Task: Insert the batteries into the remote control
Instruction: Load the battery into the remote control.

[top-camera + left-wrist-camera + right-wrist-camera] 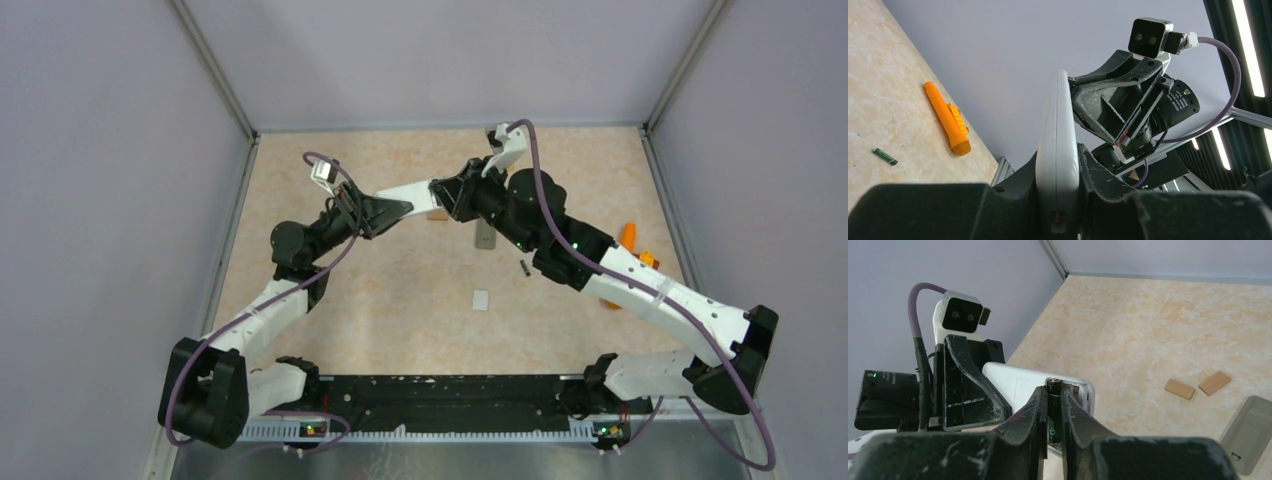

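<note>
My left gripper (388,210) is shut on a white remote (412,195) and holds it edge-up above the table; in the left wrist view the remote (1057,140) stands between the jaws. My right gripper (1053,397) is shut on a blackish-green battery (1053,412), whose tip sits at the remote's open battery compartment (1074,386). In the top view the right gripper (455,193) meets the remote's far end. A second battery (523,267) lies loose on the table and also shows in the left wrist view (885,156).
A grey remote (485,235) lies on the table under the right arm and shows in the right wrist view (1250,432). Two brown blocks (1179,389) lie near it. An orange flashlight (945,117) lies by the right wall. A small white cover (480,300) lies mid-table.
</note>
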Motion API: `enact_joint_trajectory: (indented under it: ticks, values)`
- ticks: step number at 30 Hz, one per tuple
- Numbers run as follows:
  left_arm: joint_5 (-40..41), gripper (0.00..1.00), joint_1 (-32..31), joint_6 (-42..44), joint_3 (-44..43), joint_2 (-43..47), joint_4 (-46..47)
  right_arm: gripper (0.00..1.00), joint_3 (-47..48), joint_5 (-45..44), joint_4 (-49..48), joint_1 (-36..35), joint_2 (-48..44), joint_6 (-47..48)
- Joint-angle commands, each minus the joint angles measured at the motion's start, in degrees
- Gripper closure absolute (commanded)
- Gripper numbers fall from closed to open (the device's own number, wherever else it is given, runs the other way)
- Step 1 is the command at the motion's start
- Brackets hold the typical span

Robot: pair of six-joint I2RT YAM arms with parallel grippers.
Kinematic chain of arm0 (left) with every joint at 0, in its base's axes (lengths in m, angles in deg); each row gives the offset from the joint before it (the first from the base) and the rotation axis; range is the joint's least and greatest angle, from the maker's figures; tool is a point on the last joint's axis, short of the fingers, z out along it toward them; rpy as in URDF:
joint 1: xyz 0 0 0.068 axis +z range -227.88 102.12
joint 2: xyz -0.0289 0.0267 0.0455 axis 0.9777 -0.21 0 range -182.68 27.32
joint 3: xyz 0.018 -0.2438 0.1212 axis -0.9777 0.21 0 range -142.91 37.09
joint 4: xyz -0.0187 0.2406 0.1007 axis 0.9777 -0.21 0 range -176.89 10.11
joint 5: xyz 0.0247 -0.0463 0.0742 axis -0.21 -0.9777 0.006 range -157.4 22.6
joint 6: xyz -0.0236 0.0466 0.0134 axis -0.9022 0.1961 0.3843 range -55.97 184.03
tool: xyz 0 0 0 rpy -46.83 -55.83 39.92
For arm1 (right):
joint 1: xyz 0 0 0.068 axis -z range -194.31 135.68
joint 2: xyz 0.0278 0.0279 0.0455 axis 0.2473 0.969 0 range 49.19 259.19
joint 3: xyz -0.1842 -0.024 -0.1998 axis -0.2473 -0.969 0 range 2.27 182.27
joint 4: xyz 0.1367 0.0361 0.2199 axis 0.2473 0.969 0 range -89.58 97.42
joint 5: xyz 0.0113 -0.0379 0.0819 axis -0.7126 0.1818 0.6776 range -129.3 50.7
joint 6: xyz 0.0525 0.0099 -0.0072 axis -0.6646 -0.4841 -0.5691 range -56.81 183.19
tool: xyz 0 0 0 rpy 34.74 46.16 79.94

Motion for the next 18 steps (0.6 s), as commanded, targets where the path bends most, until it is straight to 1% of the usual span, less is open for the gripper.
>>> enact_joint_trajectory:
  ticks: [1, 5, 8, 13, 16, 18]
  values:
    - [0.22, 1.0, -0.3, -3.1, 0.04, 0.39, 8.05, 0.94, -0.9, -3.79, -4.49, -0.35, -0.71, -0.83]
    - [0.66, 1.0, -0.28, -4.79, 0.14, 0.05, 9.68, 0.91, -1.21, -3.74, -4.37, -0.34, -0.65, -0.82]
    - [1.22, 1.0, -0.3, -5.27, 0.17, -0.09, 10.08, 0.81, -1.25, -3.23, -3.54, -0.39, -0.84, -0.9]
    - [2.24, 1.0, -0.26, -5.36, 0.31, -0.24, 10.39, 0.71, -1.62, -2.85, -2.86, -0.28, -2.31, -1.33]
    - [2.61, 1.0, -0.26, -5.13, 0.32, -0.56, 10.46, 0.68, -1.09, -2.24, -2.4, -0.32, -3.05, -1.45]
    - [2.73, 1.0, -0.26, -4.93, 0.38, -0.74, 10.52, 0.68, -0.77, -1.83, -2.08, -0.33, -3.4, -1.6]
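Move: The open battery compartment of the white remote is right at the right hand's fingertips, about 1 cm ahead, 1 cm left and 1 cm lower, with the pinched battery already in it. Some 25 cm below that hand, the grey remote lies roughly 12 cm ahead and 10 cm right, the wooden blocks about 15 cm straight ahead, the small white cover 6 cm back and 9 cm right. From the left hand, the compartment is about 6 cm right, 3 cm ahead and 2 cm up. The battery, already laid in the white remote's compartment, is let go: the right fingers first keep their pinch while the hand eases up under 1 cm, then they spread to either side of it as the hand goes on rising, about 1.5 cm in all, its left side lifting slightly. The left hand keeps its grip on the remote and stays nearly in place, tilting only a few degrees. ##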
